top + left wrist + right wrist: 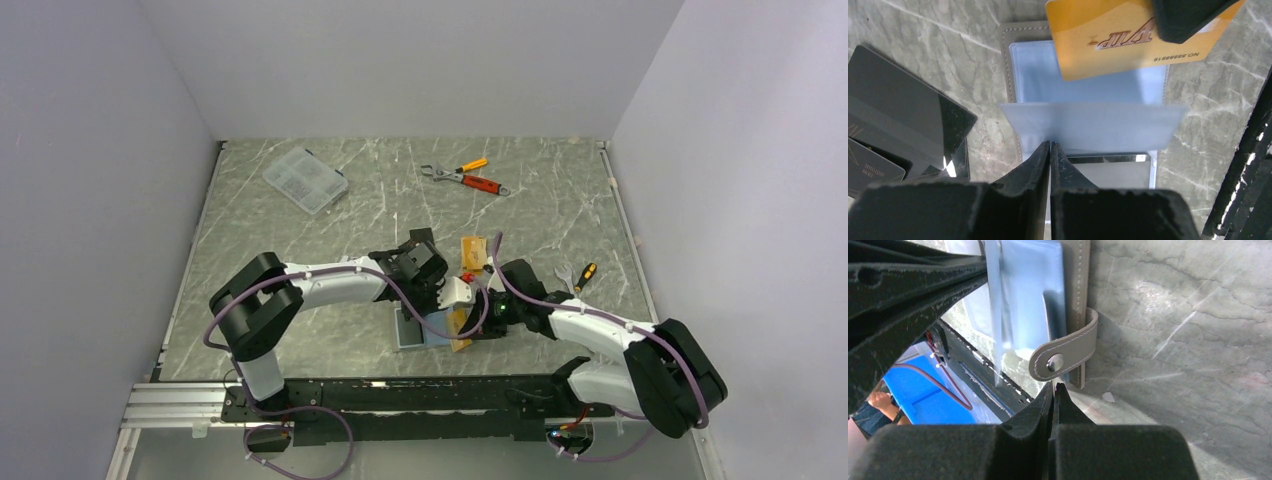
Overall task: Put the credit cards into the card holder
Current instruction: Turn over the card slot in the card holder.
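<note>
The card holder [412,332] lies open on the marble table, blue-grey lining [1088,75] up. Its snap tab [1068,347] sticks out to one side. My left gripper [1050,145] is shut on a lining flap [1093,125] and holds it raised. My right gripper [1054,386] is shut on an orange-gold credit card [1108,45], which hovers over the holder's right end. In the right wrist view that card is edge-on and barely shows. Two black credit cards [903,115] lie behind the holder. Another orange-gold card [473,250] lies behind the grippers.
A clear compartment box [305,180] stands at the back left. Orange-handled wrench and pliers [465,178] lie at the back centre, and a small wrench and screwdriver [575,275] on the right. The black base rail [400,400] runs just in front of the holder's near edge.
</note>
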You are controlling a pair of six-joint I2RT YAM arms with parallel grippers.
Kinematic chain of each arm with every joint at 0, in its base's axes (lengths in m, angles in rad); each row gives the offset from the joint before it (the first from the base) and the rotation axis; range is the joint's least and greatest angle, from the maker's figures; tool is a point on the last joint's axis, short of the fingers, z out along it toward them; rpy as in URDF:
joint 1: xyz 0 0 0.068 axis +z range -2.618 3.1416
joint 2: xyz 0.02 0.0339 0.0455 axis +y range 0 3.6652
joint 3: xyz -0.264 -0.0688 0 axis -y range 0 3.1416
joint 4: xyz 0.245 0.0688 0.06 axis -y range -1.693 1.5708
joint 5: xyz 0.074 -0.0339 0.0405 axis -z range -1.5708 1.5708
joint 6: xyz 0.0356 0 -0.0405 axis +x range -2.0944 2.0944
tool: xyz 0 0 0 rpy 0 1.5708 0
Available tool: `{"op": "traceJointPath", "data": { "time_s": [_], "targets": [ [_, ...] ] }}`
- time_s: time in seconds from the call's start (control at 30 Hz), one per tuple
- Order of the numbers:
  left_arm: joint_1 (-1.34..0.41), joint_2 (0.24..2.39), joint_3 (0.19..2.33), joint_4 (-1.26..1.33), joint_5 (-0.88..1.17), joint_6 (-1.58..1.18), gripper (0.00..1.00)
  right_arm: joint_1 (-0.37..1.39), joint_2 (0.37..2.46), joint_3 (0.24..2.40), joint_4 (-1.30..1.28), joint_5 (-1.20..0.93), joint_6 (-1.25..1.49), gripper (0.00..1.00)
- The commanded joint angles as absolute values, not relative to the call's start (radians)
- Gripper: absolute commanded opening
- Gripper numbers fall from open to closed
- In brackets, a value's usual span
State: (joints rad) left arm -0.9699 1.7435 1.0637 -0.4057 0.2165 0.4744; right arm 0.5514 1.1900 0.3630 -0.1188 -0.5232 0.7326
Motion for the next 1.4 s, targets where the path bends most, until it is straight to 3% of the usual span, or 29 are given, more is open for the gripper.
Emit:
{"op": "traceJointPath", "data": {
  "time_s": [0.0, 0.37, 0.77, 1.37],
  "targets": [
    [-0.936, 1.696, 1.114, -0.486, 0.257, 0.468, 0.11, 0.552, 1.143, 0.357, -0.126, -0.521, 0.707, 0.0],
    [-0.813, 1.62, 1.154, -0.548, 0.297, 0.493, 0.12, 0.559, 1.123, 0.398, -0.096, -0.564, 0.714, 0.0],
    [-0.68, 1.526, 1.01, -0.544, 0.372, 0.532, 0.11, 0.621, 1.177, 0.48, -0.061, -0.572, 0.731, 0.0],
    [-0.656, 1.494, 0.995, -0.547, 0.451, 0.588, 0.11, 0.714, 1.422, 0.617, 0.027, -0.636, 0.691, 0.0]
  ]
}}
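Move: The standing card-slot flap is right at the left fingertips, its middle about 3 cm back and 1 cm to their right. From the right hand, which already holds the gold card, the flap is some 6 cm left, 1 cm ahead. The right-hand blue page lies about 4 cm left and 3 cm below that hand, 1 cm ahead; the snap strap is 3 cm ahead, 1 cm left. Black cards lie about 9 cm straight ahead of the left hand, 4 cm below. Leftward, about 6.5 cm, the right hand carries the gold card across the open holder against the flap's right side, first rising some 3 cm, then sinking slightly and turning roughly 10 degrees counter-clockwise, grip kept. The left fingers, staying nearly shut, clear out of its way: forward, up and left, then on left with a dip and back a little, stopping over the table left of the holder. ##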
